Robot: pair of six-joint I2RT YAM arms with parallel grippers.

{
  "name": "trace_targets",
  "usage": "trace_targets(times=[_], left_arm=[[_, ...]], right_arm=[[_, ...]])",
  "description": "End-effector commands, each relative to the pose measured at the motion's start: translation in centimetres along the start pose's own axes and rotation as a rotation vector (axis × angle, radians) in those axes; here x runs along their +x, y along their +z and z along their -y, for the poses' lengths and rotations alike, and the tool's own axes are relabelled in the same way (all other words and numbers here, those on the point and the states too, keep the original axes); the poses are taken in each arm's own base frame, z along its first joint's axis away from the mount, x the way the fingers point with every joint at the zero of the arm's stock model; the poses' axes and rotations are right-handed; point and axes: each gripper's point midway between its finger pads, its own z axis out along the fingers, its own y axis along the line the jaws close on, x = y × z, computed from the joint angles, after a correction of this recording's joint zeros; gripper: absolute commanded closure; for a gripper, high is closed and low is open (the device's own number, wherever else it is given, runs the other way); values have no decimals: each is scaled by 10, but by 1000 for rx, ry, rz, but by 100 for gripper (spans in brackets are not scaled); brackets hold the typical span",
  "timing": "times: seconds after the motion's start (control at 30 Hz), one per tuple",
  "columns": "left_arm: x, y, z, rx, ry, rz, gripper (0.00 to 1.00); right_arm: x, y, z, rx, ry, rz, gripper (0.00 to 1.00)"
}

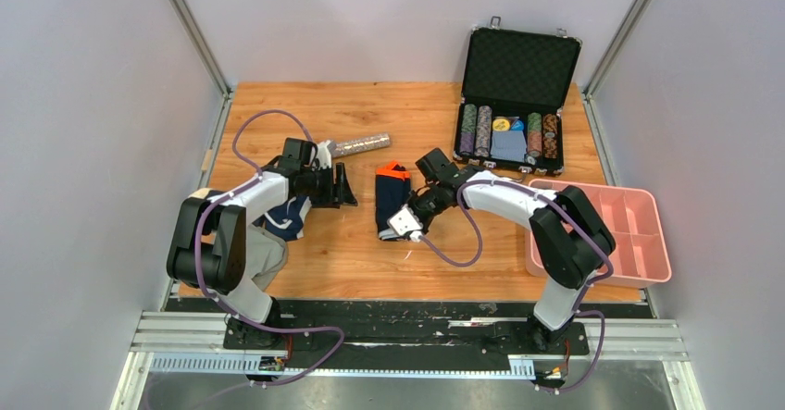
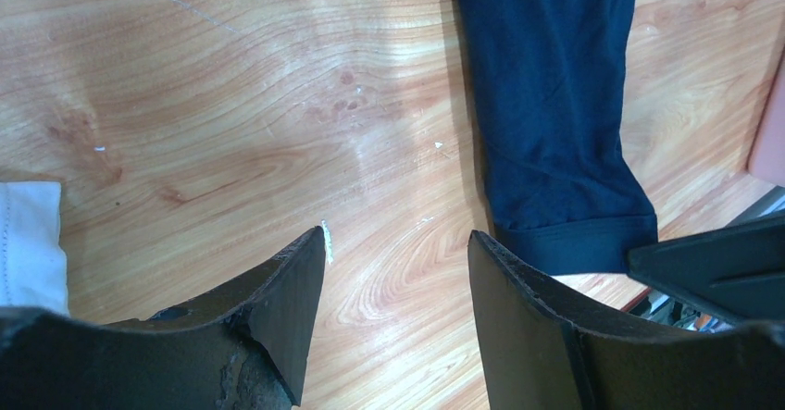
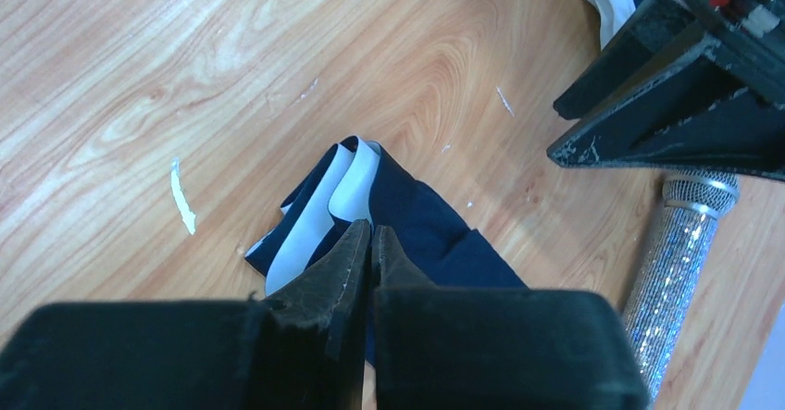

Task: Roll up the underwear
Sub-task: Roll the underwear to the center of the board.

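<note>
The plain navy underwear [image 1: 390,199] with an orange patch at its far end lies lengthwise at the table's middle. Its near end shows a white inner band [image 3: 344,192]. My right gripper [image 1: 393,228] [image 3: 372,229] is shut on that near end, with its tips pinching the fold beside the band. My left gripper [image 1: 344,188] [image 2: 396,234] hovers open just left of the cloth, only bare wood between its fingers. The navy fabric [image 2: 555,105] lies to the right of them. A second navy and white underwear [image 1: 289,216] lies under my left arm.
A glittery silver cylinder [image 1: 361,143] [image 3: 680,243] lies behind the left gripper. An open black case of poker chips [image 1: 518,105] stands at the back right. A pink divided tray [image 1: 602,234] sits at the right edge. A grey cloth [image 1: 264,254] lies by the left arm's base.
</note>
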Motion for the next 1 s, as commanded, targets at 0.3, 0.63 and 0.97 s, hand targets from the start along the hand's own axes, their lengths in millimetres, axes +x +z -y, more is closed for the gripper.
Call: trace_targets(times=[0.3,0.63,0.97], left_arm=[[11,5,9,73,-55,-41,34],[38,38,78,240,-61,-130,31],[48,80,92,250,-153,-237,30]], right_arm=[[16,-14,-18,10,34,14,97],[43,-28,-23,56,92,-2,97],[50,-30,-24,84,143,3,96]])
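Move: The underwear, folded to a strip, lies with its middle about 12 cm to the left hand's right, level with it and some 3 cm below; the shut right fingers already hold its near end, its middle some 6 cm ahead of that hand and 3 cm lower. From the left hand, the glittery microphone is about 12 cm ahead and 4 cm to the right, the navy-and-white garment some 13 cm to the left and 3 cm back. The underwear's near end stays pinched in the right hand, which carries it about 6 cm to the right and some 3 cm forward while lowering it nearly 3 cm. The left hand barely stirs at first, then sweeps about 11 cm right, a little back and down, to the strip's left edge near that held end, fingers still wide open and swinging some 20 degrees to point more squarely right. ##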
